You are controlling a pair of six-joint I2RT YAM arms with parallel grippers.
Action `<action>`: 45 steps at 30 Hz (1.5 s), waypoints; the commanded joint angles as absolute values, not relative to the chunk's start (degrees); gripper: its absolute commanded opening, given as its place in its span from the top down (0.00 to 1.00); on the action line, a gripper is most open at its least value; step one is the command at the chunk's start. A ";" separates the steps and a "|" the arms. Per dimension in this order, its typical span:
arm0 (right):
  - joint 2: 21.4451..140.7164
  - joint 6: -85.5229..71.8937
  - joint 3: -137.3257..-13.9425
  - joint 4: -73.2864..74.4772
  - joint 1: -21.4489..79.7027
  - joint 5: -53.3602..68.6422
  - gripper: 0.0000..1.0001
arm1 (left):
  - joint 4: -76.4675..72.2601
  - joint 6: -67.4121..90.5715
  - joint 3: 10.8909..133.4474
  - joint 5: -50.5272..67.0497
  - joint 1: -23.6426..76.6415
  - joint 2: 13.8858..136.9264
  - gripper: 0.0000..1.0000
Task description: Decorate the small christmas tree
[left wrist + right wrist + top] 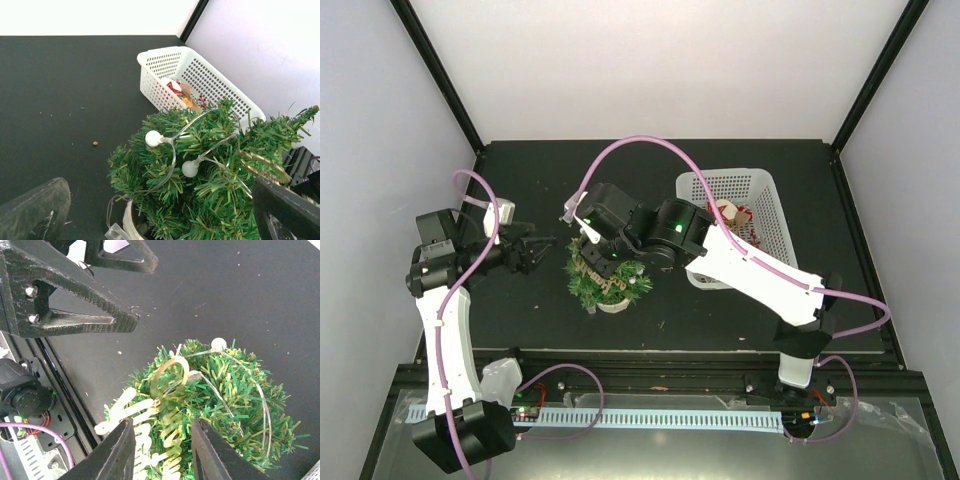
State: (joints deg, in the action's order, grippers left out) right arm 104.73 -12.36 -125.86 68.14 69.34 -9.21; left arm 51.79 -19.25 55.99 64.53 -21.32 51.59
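The small christmas tree [608, 278] stands mid-table on a pale round base [127, 224], with a clear light string and white bulbs [153, 138] draped over it. A gold script ornament [169, 390] lies on its branches. Directly above it is my right gripper [162, 426], pointing down, its jaws open on either side of the ornament and not pressing it. My left gripper [534, 251] is wide open just left of the tree, level with it and holding nothing. In the left wrist view the tree [210, 190] fills the space ahead of the fingers [35, 210].
A white mesh basket [752, 188] with a few ornaments [175, 87] sits right of the tree, under the right arm. The light string's clear box [114, 233] lies by the base. A small crumb [95, 143] is on the black mat. The frame rail [650, 372] runs along the near edge.
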 commanded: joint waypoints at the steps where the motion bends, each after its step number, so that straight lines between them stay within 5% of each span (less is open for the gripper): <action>1: 103.09 -12.29 -125.55 66.94 69.61 -9.12 0.66 | 50.71 -18.63 55.99 64.75 -21.71 51.32 0.01; 14: 97.70 -15.35 -123.60 66.29 65.08 -14.82 0.66 | 50.80 -18.72 56.07 64.69 -21.71 51.00 0.01; 24: 76.84 -26.79 -90.65 49.22 35.85 -8.02 0.59 | 50.87 -19.18 56.09 64.97 -21.71 52.69 0.01; 30: 84.25 -29.19 -80.58 43.77 26.23 -1.29 0.56 | 51.02 -19.25 56.54 65.41 -21.71 54.24 0.01; 39: 89.05 -43.64 -64.65 20.01 13.86 11.78 0.34 | 56.48 -22.85 59.78 66.60 -21.71 58.03 0.01; 45: 94.48 -45.74 -61.31 13.21 10.45 17.08 0.33 | 54.76 -21.62 58.24 66.80 -21.74 57.69 0.01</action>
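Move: The gold gift in the basket lies about 22 cm ahead of the right hand, 29 cm to its right and some 30 cm below. The red star is about 5 cm farther out than the gift, and the pine cones lie roughly 5 cm nearer and 4 cm to the left of it. The tree's middle is about 3 cm ahead of the right hand and 15 cm beneath. From the left hand the gift is about 16 cm ahead, 38 cm to the right and 26 cm below. Leaving the gold ornament on the tree, the empty right hand sweeps right and forward, nearly level, out over the basket, then plunges towards the gold gift: about 30 cm right, 22 cm forward and 22 cm down in all. It turns some 65 degrees clockwise on the way, and the fingers open to about two thirds. The left hand, still wide open, sinks and eases forward a centimetre or so. ##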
